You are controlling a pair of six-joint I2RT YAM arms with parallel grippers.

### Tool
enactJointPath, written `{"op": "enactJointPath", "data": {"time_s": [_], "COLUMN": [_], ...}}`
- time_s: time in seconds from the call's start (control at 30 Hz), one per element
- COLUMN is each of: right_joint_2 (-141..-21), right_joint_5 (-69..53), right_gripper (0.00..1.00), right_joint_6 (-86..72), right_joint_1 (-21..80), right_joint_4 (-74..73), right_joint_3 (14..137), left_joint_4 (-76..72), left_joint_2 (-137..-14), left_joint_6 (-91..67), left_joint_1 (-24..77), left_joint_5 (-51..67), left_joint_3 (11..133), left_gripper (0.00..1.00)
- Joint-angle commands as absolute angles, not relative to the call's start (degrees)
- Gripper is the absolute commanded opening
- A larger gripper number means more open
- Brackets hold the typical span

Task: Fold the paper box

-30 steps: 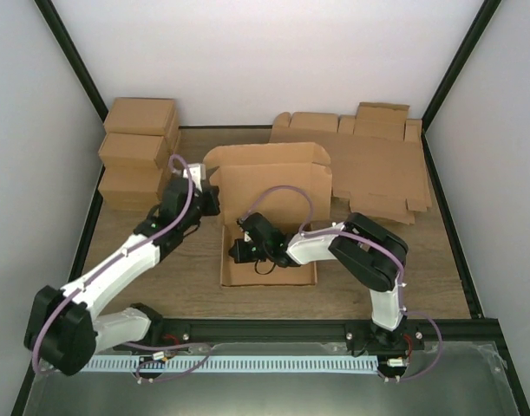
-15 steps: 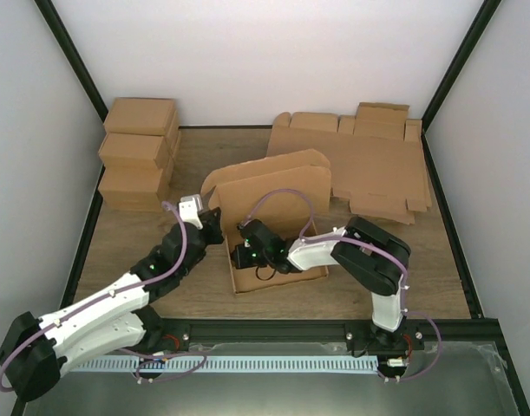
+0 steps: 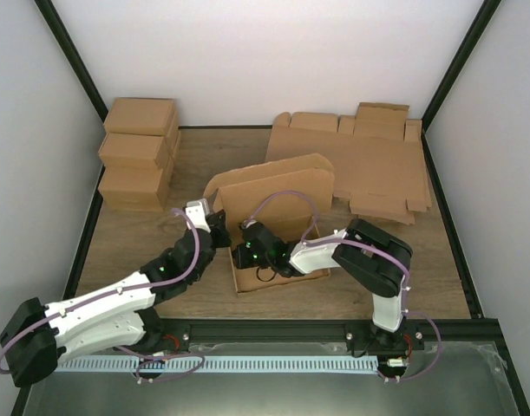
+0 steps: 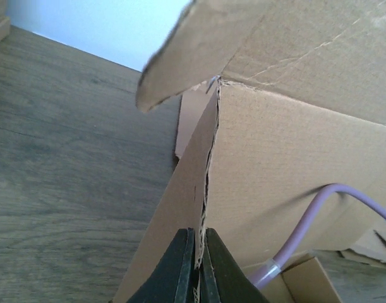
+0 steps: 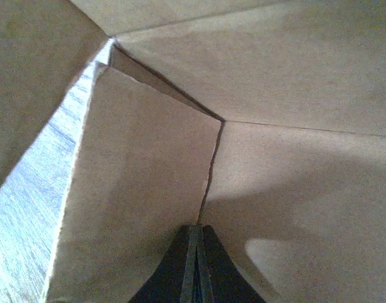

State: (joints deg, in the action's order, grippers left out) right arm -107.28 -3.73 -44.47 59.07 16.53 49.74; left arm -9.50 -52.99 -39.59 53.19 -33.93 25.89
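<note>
The paper box (image 3: 278, 186) stands half-formed at the table's middle, its back panel and lid flap raised. My left gripper (image 3: 219, 227) is at the box's left side. In the left wrist view, this gripper (image 4: 201, 252) is shut on the raw edge of an upright cardboard wall (image 4: 294, 158). My right gripper (image 3: 238, 255) reaches into the box from the right. Seen from the right wrist, the gripper (image 5: 196, 237) is shut with nothing between its fingers, and its tip rests at a seam between two inner panels (image 5: 294, 95).
Several finished brown boxes (image 3: 139, 152) are stacked at the back left. A thick sheaf of flat cardboard blanks (image 3: 369, 165) lies at the back right. A purple cable (image 4: 306, 221) loops over the box. Black frame posts line the table's sides.
The left arm has drawn back toward the near edge and swung right, pulling the box's left wall along in its shut gripper. The box has turned slightly and slid. The right gripper stayed inside it.
</note>
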Motion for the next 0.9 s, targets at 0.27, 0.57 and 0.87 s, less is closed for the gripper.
{"op": "enactJointPath", "data": {"time_s": [0.27, 0.57, 0.87], "right_joint_2": [-113.8, -121.0, -120.0], "right_joint_5": [-2.3, -3.7, -8.0], "right_gripper": [0.01, 0.01, 0.01], "right_joint_6": [-40.6, -36.9, -36.0], "right_joint_1": [55.9, 52.6, 52.5], "right_joint_4": [23.5, 25.9, 29.1], "right_joint_3": [58.7, 67.3, 64.1], "left_joint_4": [-20.7, -36.2, -36.9], "left_joint_2": [-55.2, -62.9, -66.1], "left_joint_6": [-24.4, -20.5, -17.8], "left_joint_1": [49.2, 34.8, 32.9], "left_joint_5": [-38.5, -23.7, -12.5], "left_joint_3": [25.7, 24.4, 24.8], "left_gripper": [0.04, 0.04, 0.04]}}
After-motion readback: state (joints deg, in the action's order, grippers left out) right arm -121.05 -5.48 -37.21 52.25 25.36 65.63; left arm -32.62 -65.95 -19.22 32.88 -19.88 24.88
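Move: The left hand already pinches the lid's left edge; the lid's middle lies about 17 cm to its right, 8 cm ahead and a little higher. The right hand is inside the tray, with the tray's left wall some 2 cm to its left and level ahead; the tray's middle is about 13 cm to its right, straight across, and the lid's middle roughly 15 cm ahead, 12 cm right and 12 cm above. Left still pinching the lid edge, right shut against the tray's left wall, both shift forward-left some 9-11 cm. ##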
